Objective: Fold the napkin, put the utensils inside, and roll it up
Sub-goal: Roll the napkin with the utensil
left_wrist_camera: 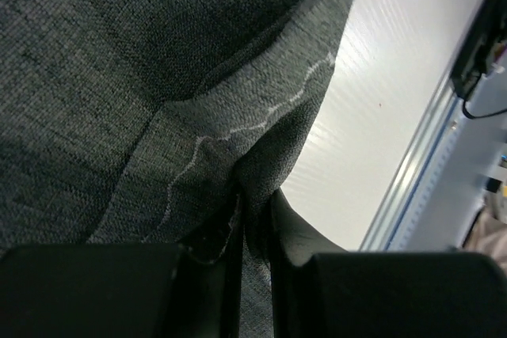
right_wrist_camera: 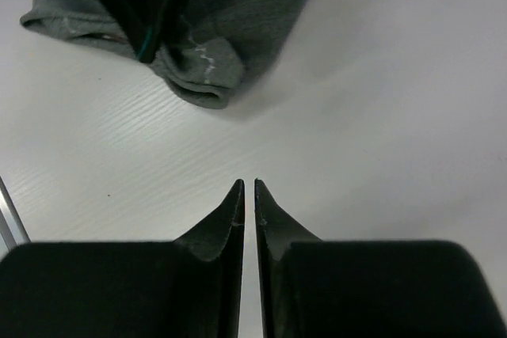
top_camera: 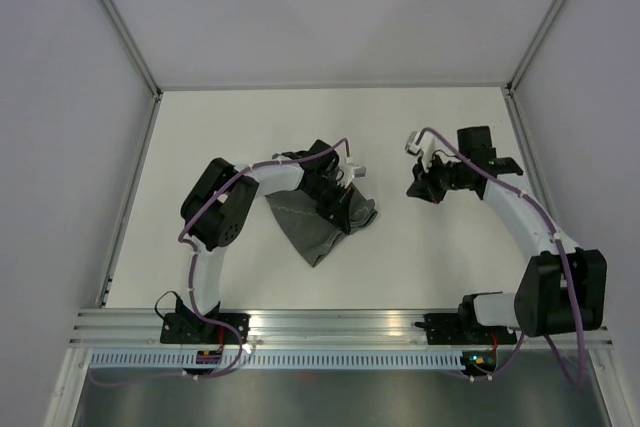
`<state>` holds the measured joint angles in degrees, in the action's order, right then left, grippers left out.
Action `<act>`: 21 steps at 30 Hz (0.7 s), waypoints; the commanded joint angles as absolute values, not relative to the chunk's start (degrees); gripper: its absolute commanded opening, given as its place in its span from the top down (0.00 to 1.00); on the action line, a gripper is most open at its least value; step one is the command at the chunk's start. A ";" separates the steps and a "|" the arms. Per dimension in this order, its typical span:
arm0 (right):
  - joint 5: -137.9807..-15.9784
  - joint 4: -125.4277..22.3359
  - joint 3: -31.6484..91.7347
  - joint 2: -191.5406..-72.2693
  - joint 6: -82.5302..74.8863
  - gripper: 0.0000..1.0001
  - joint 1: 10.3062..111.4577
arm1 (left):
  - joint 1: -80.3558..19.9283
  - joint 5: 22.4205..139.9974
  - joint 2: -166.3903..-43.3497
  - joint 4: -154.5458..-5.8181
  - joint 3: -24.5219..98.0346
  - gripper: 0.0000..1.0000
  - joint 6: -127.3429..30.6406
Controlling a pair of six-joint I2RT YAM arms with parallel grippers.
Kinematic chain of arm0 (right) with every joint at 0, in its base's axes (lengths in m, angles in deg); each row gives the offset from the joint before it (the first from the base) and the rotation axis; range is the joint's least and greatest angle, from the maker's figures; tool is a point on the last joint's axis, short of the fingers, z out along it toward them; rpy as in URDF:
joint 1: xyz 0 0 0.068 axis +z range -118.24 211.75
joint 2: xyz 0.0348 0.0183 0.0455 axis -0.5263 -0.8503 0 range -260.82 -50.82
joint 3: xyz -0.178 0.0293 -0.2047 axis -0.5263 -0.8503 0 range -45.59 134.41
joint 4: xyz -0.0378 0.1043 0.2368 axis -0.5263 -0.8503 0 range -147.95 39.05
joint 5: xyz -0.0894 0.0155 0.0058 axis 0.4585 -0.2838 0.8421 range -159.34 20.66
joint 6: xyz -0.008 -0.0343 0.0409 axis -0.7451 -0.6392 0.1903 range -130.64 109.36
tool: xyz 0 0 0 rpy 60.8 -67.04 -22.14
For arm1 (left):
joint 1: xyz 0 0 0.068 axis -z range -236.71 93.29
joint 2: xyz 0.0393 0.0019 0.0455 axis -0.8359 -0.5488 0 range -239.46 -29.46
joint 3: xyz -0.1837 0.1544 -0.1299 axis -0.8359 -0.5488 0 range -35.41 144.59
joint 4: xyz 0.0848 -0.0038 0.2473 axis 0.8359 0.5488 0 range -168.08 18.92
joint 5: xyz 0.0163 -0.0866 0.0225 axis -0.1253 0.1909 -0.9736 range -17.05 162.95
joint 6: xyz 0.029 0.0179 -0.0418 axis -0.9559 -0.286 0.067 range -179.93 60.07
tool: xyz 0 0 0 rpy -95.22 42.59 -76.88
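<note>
The dark grey napkin (top_camera: 318, 232) lies bunched on the white table, left of centre. My left gripper (top_camera: 340, 209) sits at its right side and is shut on a fold of it. In the left wrist view the cloth (left_wrist_camera: 158, 61) covers the left and middle of the frame, its light stitched line runs down toward the jaws, and the left gripper (left_wrist_camera: 253, 195) pinches the fabric. My right gripper (top_camera: 418, 187) hovers to the right, apart from the cloth. In the right wrist view the right gripper (right_wrist_camera: 246, 184) is parted by a thin slit with nothing in it, and the napkin (right_wrist_camera: 206, 45) lies ahead. The utensils are out of view.
The white table (top_camera: 250, 127) is enclosed by pale walls at the back and sides. An aluminium rail (top_camera: 340, 322) runs along the near edge where both arm bases are bolted.
</note>
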<state>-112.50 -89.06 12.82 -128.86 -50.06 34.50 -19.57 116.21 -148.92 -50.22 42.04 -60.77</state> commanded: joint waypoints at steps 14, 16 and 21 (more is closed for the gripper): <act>-108.37 -71.53 -6.12 -117.53 -69.34 0.65 61.28 | -21.12 123.75 -153.65 -43.36 42.02 0.98 -59.76; -108.10 -67.48 -9.02 -117.18 -70.40 0.63 62.95 | -21.20 123.84 -153.65 -43.36 42.02 0.98 -59.76; -105.20 -60.63 -14.11 -117.36 -74.00 0.49 66.91 | -21.12 123.93 -154.00 -43.36 41.76 0.98 -59.76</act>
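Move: The napkin's rolled right end lies about 16 cm left of the right hand, some 4 cm back and 13 cm below it. The left gripper, already pinching the roll, is around 19 cm left, 6 cm back and 12 cm below the right hand. From the left hand the rolled end lies about 3 cm right and 2 cm ahead, at nearly its height; the napkin's loose near corner is roughly 7 cm left and 7 cm back, 1 cm lower. Opening right hand swings some 15 cm back-left, then sinks towards rolled end; pinching left hand drags napkin back. ##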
